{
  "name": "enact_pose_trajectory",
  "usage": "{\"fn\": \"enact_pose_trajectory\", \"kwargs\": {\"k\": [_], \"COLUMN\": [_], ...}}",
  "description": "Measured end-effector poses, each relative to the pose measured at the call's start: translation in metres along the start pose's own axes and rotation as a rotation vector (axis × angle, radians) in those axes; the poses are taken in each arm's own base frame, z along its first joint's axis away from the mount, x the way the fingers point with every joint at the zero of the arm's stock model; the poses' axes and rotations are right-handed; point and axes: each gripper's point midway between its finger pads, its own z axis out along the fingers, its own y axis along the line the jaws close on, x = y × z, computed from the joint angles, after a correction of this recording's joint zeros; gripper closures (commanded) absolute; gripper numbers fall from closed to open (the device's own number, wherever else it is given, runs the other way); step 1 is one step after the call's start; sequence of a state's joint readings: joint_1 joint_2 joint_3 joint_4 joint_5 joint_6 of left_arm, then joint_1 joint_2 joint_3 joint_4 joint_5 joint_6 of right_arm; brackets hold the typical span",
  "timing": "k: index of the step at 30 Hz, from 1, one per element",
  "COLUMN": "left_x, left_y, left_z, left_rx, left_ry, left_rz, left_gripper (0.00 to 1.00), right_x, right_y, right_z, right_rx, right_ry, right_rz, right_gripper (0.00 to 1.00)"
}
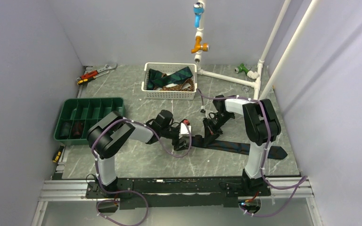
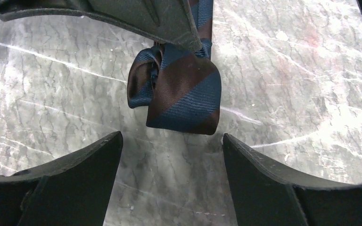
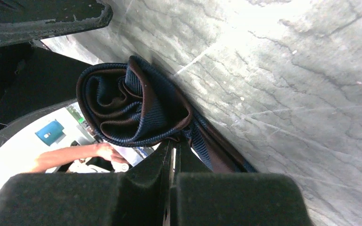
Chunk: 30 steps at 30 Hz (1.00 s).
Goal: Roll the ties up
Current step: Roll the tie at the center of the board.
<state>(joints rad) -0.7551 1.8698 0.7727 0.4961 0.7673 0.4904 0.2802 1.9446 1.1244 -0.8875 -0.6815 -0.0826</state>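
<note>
One navy and brown striped tie [image 1: 231, 146] lies flat across the table, running right from between the two grippers. Its left end is wound into a small roll [image 2: 179, 92] [image 3: 132, 108]. My left gripper [image 2: 172, 141] [image 1: 185, 136] is open just left of the roll, touching nothing. My right gripper [image 3: 172, 146] [image 1: 210, 136] is shut, its tips against the tie at the roll's base. I cannot tell if fabric is pinched. More ties [image 1: 179, 75] lie in the white basket [image 1: 169, 95].
A green divided tray [image 1: 94, 100] stands at the left with dark rolls in its near compartments. A wrench [image 1: 96, 73] lies at the back left. White pipes [image 1: 226, 77] run along the back right. A yellow tool [image 1: 56, 154] lies by the left edge.
</note>
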Motion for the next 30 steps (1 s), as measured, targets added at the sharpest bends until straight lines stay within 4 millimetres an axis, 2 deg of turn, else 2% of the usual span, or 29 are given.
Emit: {"fn": "enact_pose_trajectory", "kwargs": {"k": [4,9,10,13,15,18,22,30], "left_x": [0.0,-0.008,-0.011,-0.019,-0.022,-0.021,-0.018,-0.013], "left_y": [-0.002,-0.003,-0.002,0.001,0.001,-0.003,-0.005,-0.012], "left_z": [0.0,0.015,0.021,0.035,0.043,0.045,0.04,0.03], "left_rx": [0.015,0.043,0.049,0.058,0.069,0.082,0.067,0.044], "left_ry": [-0.03,-0.052,-0.054,-0.049,-0.037,-0.017,-0.007,0.011], "left_rz": [0.004,0.031,0.041,0.067,0.078,0.077,0.1,0.092], "left_gripper": [0.16,0.17,0.2,0.43,0.51,0.6,0.62,0.61], "right_x": [0.0,0.0,0.0,0.0,-0.001,-0.001,-0.003,-0.01], "right_y": [0.0,0.001,0.001,0.001,0.001,0.001,0.003,0.012], "right_z": [0.001,0.0,0.0,0.0,-0.001,-0.001,-0.006,-0.011], "right_rx": [-0.003,-0.006,-0.006,-0.005,-0.004,-0.002,-0.001,-0.037], "right_ry": [0.016,0.023,0.023,0.022,0.024,0.025,0.012,-0.047], "right_rz": [0.021,0.026,0.026,0.025,0.024,0.019,0.008,-0.046], "right_gripper": [1.0,1.0,1.0,1.0,1.0,0.7,0.55,0.51]}}
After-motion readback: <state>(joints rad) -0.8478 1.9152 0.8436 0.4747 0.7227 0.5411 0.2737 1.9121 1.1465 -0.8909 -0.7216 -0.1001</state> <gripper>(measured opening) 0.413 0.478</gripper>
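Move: The rolled end of the tie lies about 5 cm to the right of my open left hand, level with it and at about the same height. My shut right fingers hold the tie just beyond, so for that hand the roll is some 4 cm to the left and 1 cm farther out. From my left hand, the flat run of tie centres about 25 cm right and 3 cm back, 2 cm lower; the white basket is roughly 26 cm ahead and 6 cm left. I slide my left hand about 5 cm right, low over the table, its spread fingers passing either side of the roll, and close them to about half open to pinch it. Then I draw it back left about 2 cm and a little towards me, while my right fingers open, let go of the tie behind the roll and rise about 1.5 cm, easing forward. ##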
